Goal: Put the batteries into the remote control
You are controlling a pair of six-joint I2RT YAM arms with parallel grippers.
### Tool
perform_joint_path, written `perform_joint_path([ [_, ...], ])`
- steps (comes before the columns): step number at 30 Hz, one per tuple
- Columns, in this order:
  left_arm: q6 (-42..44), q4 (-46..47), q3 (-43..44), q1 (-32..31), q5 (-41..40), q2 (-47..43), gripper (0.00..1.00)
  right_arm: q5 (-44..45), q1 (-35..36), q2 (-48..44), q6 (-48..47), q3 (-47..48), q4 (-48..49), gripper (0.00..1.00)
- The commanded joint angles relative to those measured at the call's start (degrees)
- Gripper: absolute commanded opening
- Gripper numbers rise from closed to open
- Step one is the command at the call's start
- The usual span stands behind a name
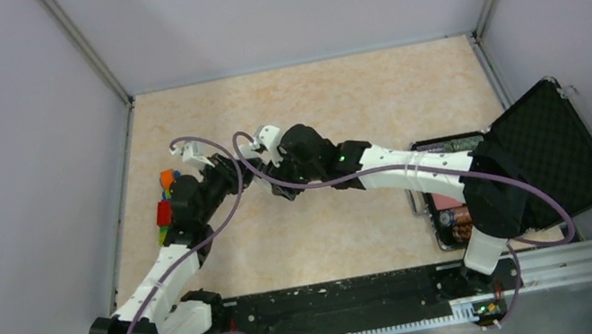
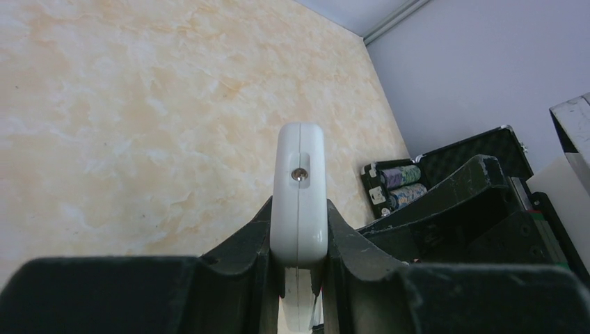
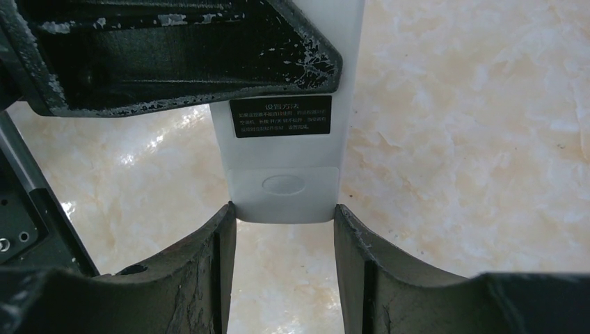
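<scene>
The remote control (image 2: 299, 188) is a slim white bar, seen edge-on in the left wrist view, with a small screw near its far end. My left gripper (image 2: 299, 209) is shut on its two faces and holds it above the table. In the right wrist view the remote (image 3: 285, 160) shows a black label and an oval thumb mark on its end cover. My right gripper (image 3: 283, 212) has its fingertips pressed on the two side edges of that end. In the top view the two grippers, left (image 1: 241, 176) and right (image 1: 274, 184), meet mid-table and hide the remote. The batteries are out of view.
An open black case (image 1: 543, 144) stands at the right edge, with striped chip rolls (image 2: 402, 177) in its tray. Small coloured things (image 1: 165, 209) lie by the left wall. A dark finger of my left gripper (image 3: 174, 56) crosses above the remote. Marbled table (image 1: 335, 97).
</scene>
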Motion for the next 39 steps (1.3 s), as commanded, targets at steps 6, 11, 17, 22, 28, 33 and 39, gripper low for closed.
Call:
perform_joint_path([
  [6, -5.9, 0.8, 3.3, -0.5, 3.9, -0.3, 0.0, 1.6, -0.9, 3.3, 3.1, 7.3, -1.8, 0.4],
  [11, -9.1, -0.3, 4.2, 0.0, 3.7, -0.2, 0.0, 0.6, -1.5, 4.5, 3.4, 9.6, -4.6, 0.45],
  [17, -11.5, -3.9, 6.4, 1.4, 4.1, 0.1, 0.0, -1.2, -2.0, 6.5, 3.5, 13.7, -9.8, 0.48],
  [22, -13.1, -5.1, 6.9, 2.5, 4.3, 0.4, 0.0, -2.7, -2.1, 7.6, 3.9, 15.6, -12.2, 0.52],
  [28, -14.6, -7.5, 7.6, 3.5, 3.8, 0.8, 0.0, -3.3, -2.2, 7.9, 4.1, 16.9, -13.7, 0.62],
  [33, -17.1, -7.6, 7.5, 4.7, 3.9, 1.3, 0.0, -2.8, -2.3, 7.9, 4.4, 18.0, -14.9, 0.67],
  [39, -18.3, -7.5, 7.0, 5.8, 4.1, 1.4, 0.0, -2.7, -2.5, 6.2, 5.5, 18.8, -14.9, 0.83],
])
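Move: The remote control's battery cover, at its rear lower end, sits between the right hand's pads, its middle within about 1 cm of the hand point. From there the remote slants up, its middle some 4 cm ahead, 2 cm left and 3 cm higher, crossed by the left fingers. For the left hand, that middle is at its pads, while the cover lies about 5 cm back, 2 cm right and 3 cm below. The remote control stays pinched in the left fingers, which tip it down and roll it right side up by some 20 degrees while shifting barely 1.5 cm left and forward. The right hand goes along, tilting about 10 degrees within a centimetre or so; halfway through, its fingers start to spread, from about half open to nearly wide, letting go of the battery-cover end. ##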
